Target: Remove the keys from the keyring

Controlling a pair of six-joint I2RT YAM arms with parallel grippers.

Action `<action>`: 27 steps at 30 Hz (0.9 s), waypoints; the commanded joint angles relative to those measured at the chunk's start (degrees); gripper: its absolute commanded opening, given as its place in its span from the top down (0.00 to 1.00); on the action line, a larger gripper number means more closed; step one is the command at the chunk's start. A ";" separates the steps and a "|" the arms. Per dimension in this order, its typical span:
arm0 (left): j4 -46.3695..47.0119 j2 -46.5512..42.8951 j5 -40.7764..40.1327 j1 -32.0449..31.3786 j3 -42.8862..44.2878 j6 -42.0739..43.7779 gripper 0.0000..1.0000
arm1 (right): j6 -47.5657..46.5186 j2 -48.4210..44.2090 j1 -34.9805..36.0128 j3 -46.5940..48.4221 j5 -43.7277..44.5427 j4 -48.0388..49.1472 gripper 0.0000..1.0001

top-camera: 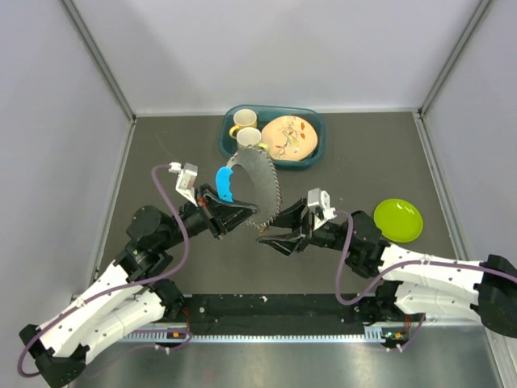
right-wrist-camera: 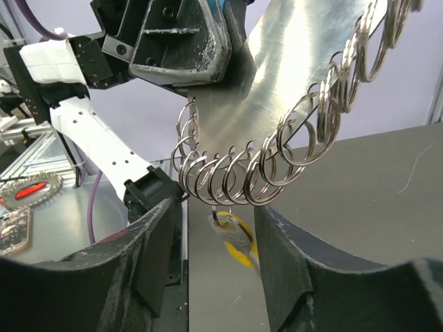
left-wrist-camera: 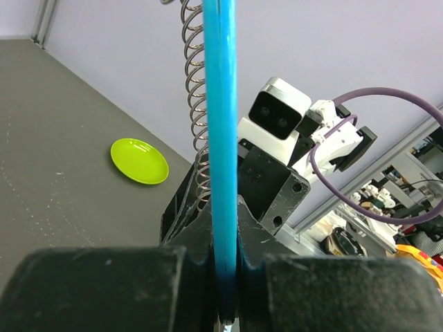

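A silvery half-round metal plate (top-camera: 257, 187) with a blue handle (top-camera: 223, 183) is held up over the table. My left gripper (top-camera: 236, 215) is shut on the blue handle (left-wrist-camera: 220, 138), which is pinched edge-on between its fingers (left-wrist-camera: 173, 277). One long wire coil winds along the plate's (right-wrist-camera: 291, 76) edge. One key with a yellow head (right-wrist-camera: 237, 241) dangles from the lowest loop. My right gripper (right-wrist-camera: 218, 245) is open below the coil. Its jaws stand either side of that key, which hangs close to the right finger (right-wrist-camera: 287, 263). No teal key head shows.
A teal tray (top-camera: 313, 153) at the back holds two mugs (top-camera: 245, 128) and a patterned plate (top-camera: 288, 137). A green plate (top-camera: 398, 220) lies on the table at the right. Grey walls close in the left, right and back.
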 commanded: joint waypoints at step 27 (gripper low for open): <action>-10.96 -4.85 -17.03 0.02 -2.06 5.71 0.96 | -7.20 -5.77 1.12 10.91 11.80 -35.39 1.00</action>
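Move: The yellow-headed key hangs about 2 cm to the left of the right fingertips and 2 cm below, level fore and aft, between the open fingers. From that hand, the ring-edged metal plate curves away above it, middle some 6 cm ahead, 4 cm left and 8 cm up; the left fingertips gripping it are roughly 2 cm ahead, 6 cm left and 6 cm higher. From the left hand, the key lies 2 cm back, 4 cm right and 8 cm down. The dangling key is pinched just below its ring as the right fingers, half open at first, shut fully with hardly any reach. Keeping that grip, the right hand eases about 2 cm forward, draws slightly right, then sinks some 2.5 cm, while the left hand, still gripping the plate, goes down about 4.5 cm, forward 3 cm and a little left, turning some 10 degrees counter-clockwise. ##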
